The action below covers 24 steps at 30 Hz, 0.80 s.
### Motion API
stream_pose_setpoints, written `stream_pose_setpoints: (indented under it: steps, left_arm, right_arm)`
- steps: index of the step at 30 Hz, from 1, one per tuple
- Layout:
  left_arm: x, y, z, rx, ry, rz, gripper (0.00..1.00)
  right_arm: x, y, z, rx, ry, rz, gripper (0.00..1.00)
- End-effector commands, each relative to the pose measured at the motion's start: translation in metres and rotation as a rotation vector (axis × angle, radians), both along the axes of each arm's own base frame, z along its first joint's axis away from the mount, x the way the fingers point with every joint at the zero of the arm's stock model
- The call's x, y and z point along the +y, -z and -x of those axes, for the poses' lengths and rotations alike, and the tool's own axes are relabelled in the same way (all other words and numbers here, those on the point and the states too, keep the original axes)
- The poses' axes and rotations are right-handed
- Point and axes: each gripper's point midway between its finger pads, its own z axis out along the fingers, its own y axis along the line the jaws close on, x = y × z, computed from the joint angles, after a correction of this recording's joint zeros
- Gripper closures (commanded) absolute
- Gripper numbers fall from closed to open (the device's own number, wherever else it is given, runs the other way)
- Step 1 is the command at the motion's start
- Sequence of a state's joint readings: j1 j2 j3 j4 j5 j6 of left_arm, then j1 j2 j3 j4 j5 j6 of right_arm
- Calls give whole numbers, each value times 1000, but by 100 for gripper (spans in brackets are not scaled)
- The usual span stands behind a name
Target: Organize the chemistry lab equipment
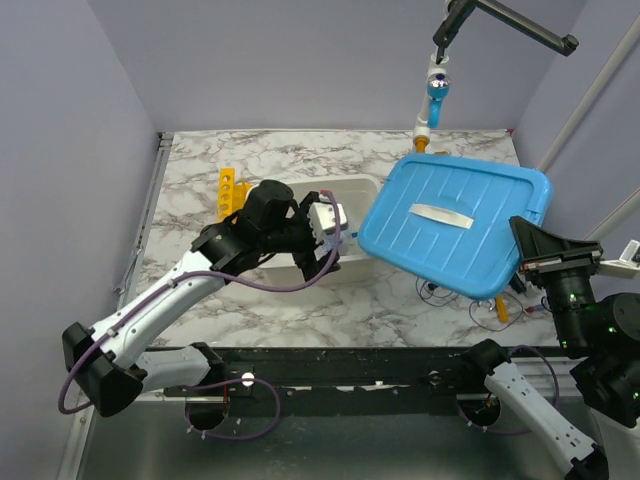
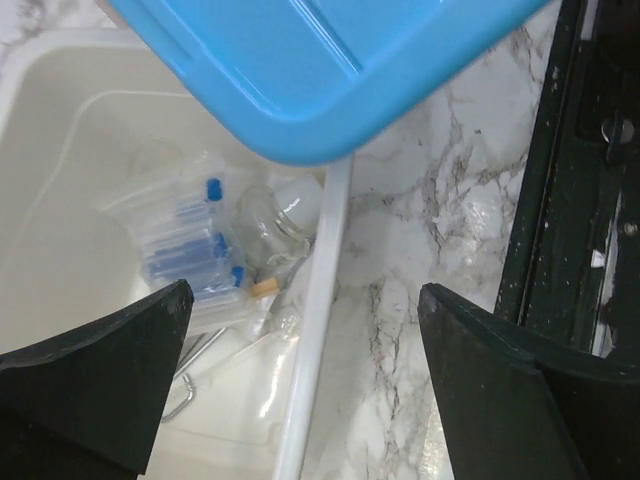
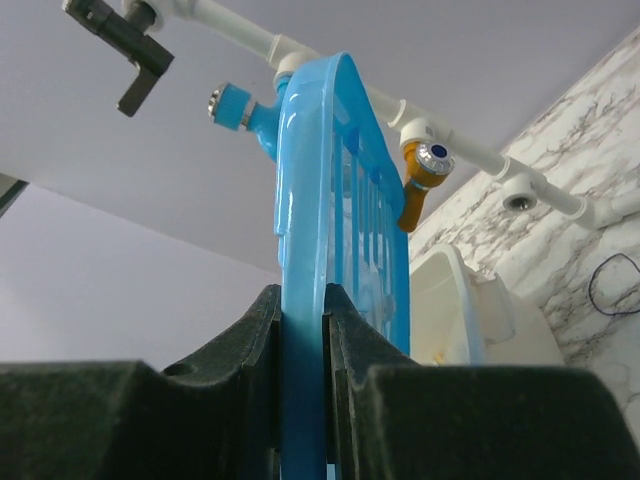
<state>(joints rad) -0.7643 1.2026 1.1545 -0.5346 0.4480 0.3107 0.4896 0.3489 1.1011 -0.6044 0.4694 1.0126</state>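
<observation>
My left gripper (image 1: 325,240) hangs open over the near right rim of the white bin (image 1: 345,188), nothing between its fingers. In the left wrist view the left gripper (image 2: 305,295) straddles the bin rim (image 2: 318,330). Inside lie a clear plastic bag with blue contents (image 2: 190,240), clear glassware (image 2: 275,215), silver tongs (image 2: 190,375) and a tan piece (image 2: 265,288). The yellow holed rack (image 1: 230,190) stands just left of the bin. My right gripper (image 1: 522,245) is shut on the edge of the blue lid (image 1: 450,225), held tilted over the bin's right end. The right gripper (image 3: 303,310) pinches the lid (image 3: 320,150).
Thin cables (image 1: 450,295) and a small orange item (image 1: 500,312) lie on the marble under the lid. A white pipe with a blue valve (image 1: 436,90) and an orange valve (image 3: 425,170) rises at the back. A black rail (image 1: 350,365) runs along the near edge.
</observation>
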Motion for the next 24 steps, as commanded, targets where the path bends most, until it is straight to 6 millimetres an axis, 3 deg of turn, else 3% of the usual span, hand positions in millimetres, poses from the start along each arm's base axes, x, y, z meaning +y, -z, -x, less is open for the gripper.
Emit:
stream_pose_setpoints:
  steps: [1,5,11,14,24]
  left_arm:
    - [15,-46,-5,-41,-84,155,1]
    - [44,-79,-18,-35,-263,258,1]
    - [100,-143,-39,52,-563,472,1]
    - [117,-147,-44,83,-625,509,2]
    - [150,-113,-69,199,-776,550,2]
  right_arm:
    - [31,7,-9,12,-132,-40,99]
    - [57,6,-23,-38,-225,-92,99]
    - [119,7,-61,-71,-442,-177,99]
    - [133,0,-71,-88,-484,-181,99]
    - [163,9,-85,-63,-616,-274,99]
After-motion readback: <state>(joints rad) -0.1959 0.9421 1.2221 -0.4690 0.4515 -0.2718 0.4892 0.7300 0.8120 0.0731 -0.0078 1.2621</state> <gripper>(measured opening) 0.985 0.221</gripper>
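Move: The right hand keeps its grip on the lid's right edge; the tub lies about 19 cm ahead of it, 33 cm left and 36 cm below, and the coiled cable on the table is some 7 cm ahead and 3 cm left. From the empty left hand, the lid's middle is level fore and aft, about 18 cm right and 17 cm higher; the tub lies 14 cm ahead, 6 cm left, and the yellow rack 26 cm ahead, 28 cm left. Leftward and forward, the right hand carries the pinched lid in towards the tub, roughly 15 cm left and 9 cm out, dipping about 5 cm then rising slightly, while turning some 30 degrees counter-clockwise. The left hand, fingers still wide open, clears the way, swinging up and left about 14 cm each and some 7 cm forward, rolling and turning counter-clockwise. ##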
